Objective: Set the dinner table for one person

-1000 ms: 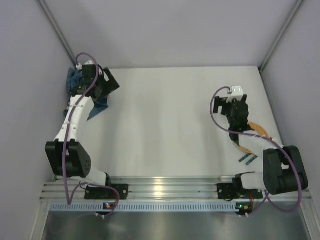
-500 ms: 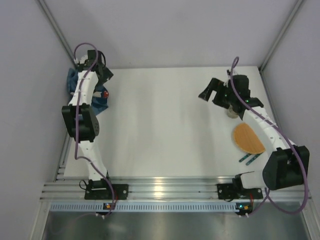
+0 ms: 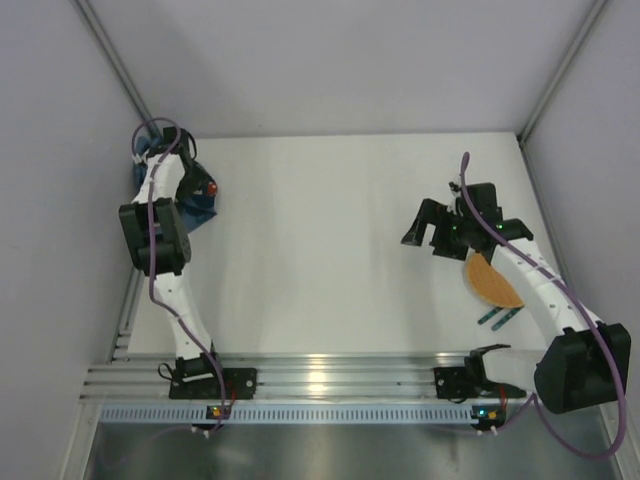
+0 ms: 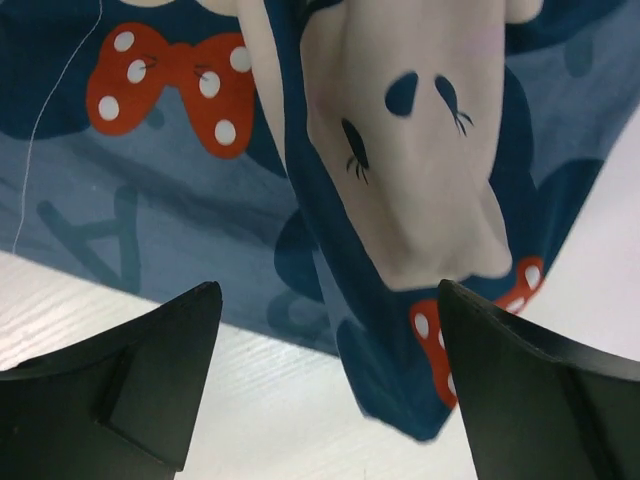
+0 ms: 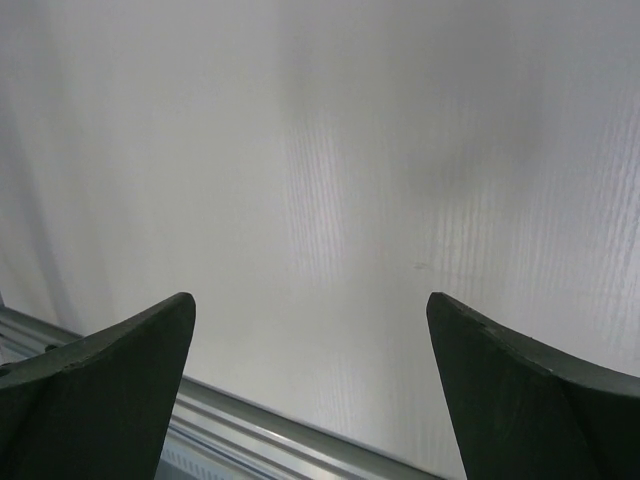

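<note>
The dinner table (image 3: 320, 250) is a white top with a ribbed aluminium rail (image 3: 320, 372) along its near edge. A crumpled blue mouse-print cloth (image 3: 196, 203) lies at the far left corner. In the left wrist view the cloth (image 4: 400, 150) fills the upper part. My left gripper (image 3: 182, 180) hangs open just above the cloth's edge (image 4: 330, 400) and holds nothing. My right gripper (image 3: 428, 234) is open and empty above bare table right of centre; its wrist view (image 5: 310, 390) shows only the tabletop and the rail (image 5: 260, 425). An orange plate (image 3: 490, 282) lies at the right, partly under the right arm.
Two dark pieces of cutlery (image 3: 497, 316) lie near the plate's front side. Grey walls close in the table at the back, left and right. The arm bases stand on the rail at the near edge.
The left arm has moved down and swung to the far left corner over the cloth. The right gripper moved a little to the back left, uncovering more of the plate, then came back toward the front.
</note>
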Available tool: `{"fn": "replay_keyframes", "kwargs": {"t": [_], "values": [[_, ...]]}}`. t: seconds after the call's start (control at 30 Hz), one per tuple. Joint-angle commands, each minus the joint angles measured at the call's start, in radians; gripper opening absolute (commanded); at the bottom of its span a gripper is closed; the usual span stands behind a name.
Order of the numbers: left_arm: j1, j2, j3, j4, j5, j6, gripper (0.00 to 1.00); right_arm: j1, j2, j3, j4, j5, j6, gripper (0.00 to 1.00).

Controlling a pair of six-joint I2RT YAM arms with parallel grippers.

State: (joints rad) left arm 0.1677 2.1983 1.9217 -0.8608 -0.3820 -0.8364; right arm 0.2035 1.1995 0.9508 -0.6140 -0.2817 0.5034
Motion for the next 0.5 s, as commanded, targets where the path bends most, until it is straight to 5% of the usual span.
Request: {"fn": "replay_keyframes", "kwargs": {"t": [0.0,0.13,0.2,0.23,0.27,0.33,0.47], "values": [[0.026,0.038,0.048,0.083,0.049,0.016,0.93,0.002,-0.041,-0.009,-0.027,-0.005,-0.023,1.0],[0.024,0.103,0.089,0.105,0.132,0.045,0.84,0.001,-0.072,-0.058,-0.032,0.001,-0.022,1.0],[0.024,0.115,0.082,0.121,0.156,0.043,0.69,0.001,-0.084,-0.089,-0.032,0.001,-0.017,1.0],[0.024,0.118,0.077,0.127,0.175,0.048,0.56,0.001,-0.086,-0.098,-0.03,0.003,-0.014,1.0],[0.026,0.123,0.073,0.143,0.214,0.051,0.3,0.001,-0.092,-0.106,-0.03,0.003,-0.011,1.0],[0.016,0.132,0.072,0.146,0.242,0.069,0.01,0.001,-0.101,-0.124,-0.027,0.003,-0.009,1.0],[-0.04,0.132,0.079,0.19,0.343,0.198,0.0,0.001,-0.113,-0.123,-0.024,0.016,-0.009,1.0]]}}
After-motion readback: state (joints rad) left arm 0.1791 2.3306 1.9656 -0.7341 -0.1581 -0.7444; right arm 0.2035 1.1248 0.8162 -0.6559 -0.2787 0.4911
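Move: The left hand, open, hangs over the near right part of the blue cloth in the far left corner. The bunched fold it goes for lies about 4 cm ahead, 2 cm to its right and 5 cm below; nothing else stands close by. From the right hand, open over bare table, that fold is roughly 25 cm ahead, 56 cm to the left and 12 cm lower. Down and forward, some 5 cm down and 4 cm out, the left hand sinks onto the cloth's fold. It swings right as the wide-open fingers shut and pinch the fabric, then draws on rightwards while turning about 10 degrees clockwise. Meanwhile the empty right hand backs off and lowers about 4 cm over bare table, fingers staying wide open. ##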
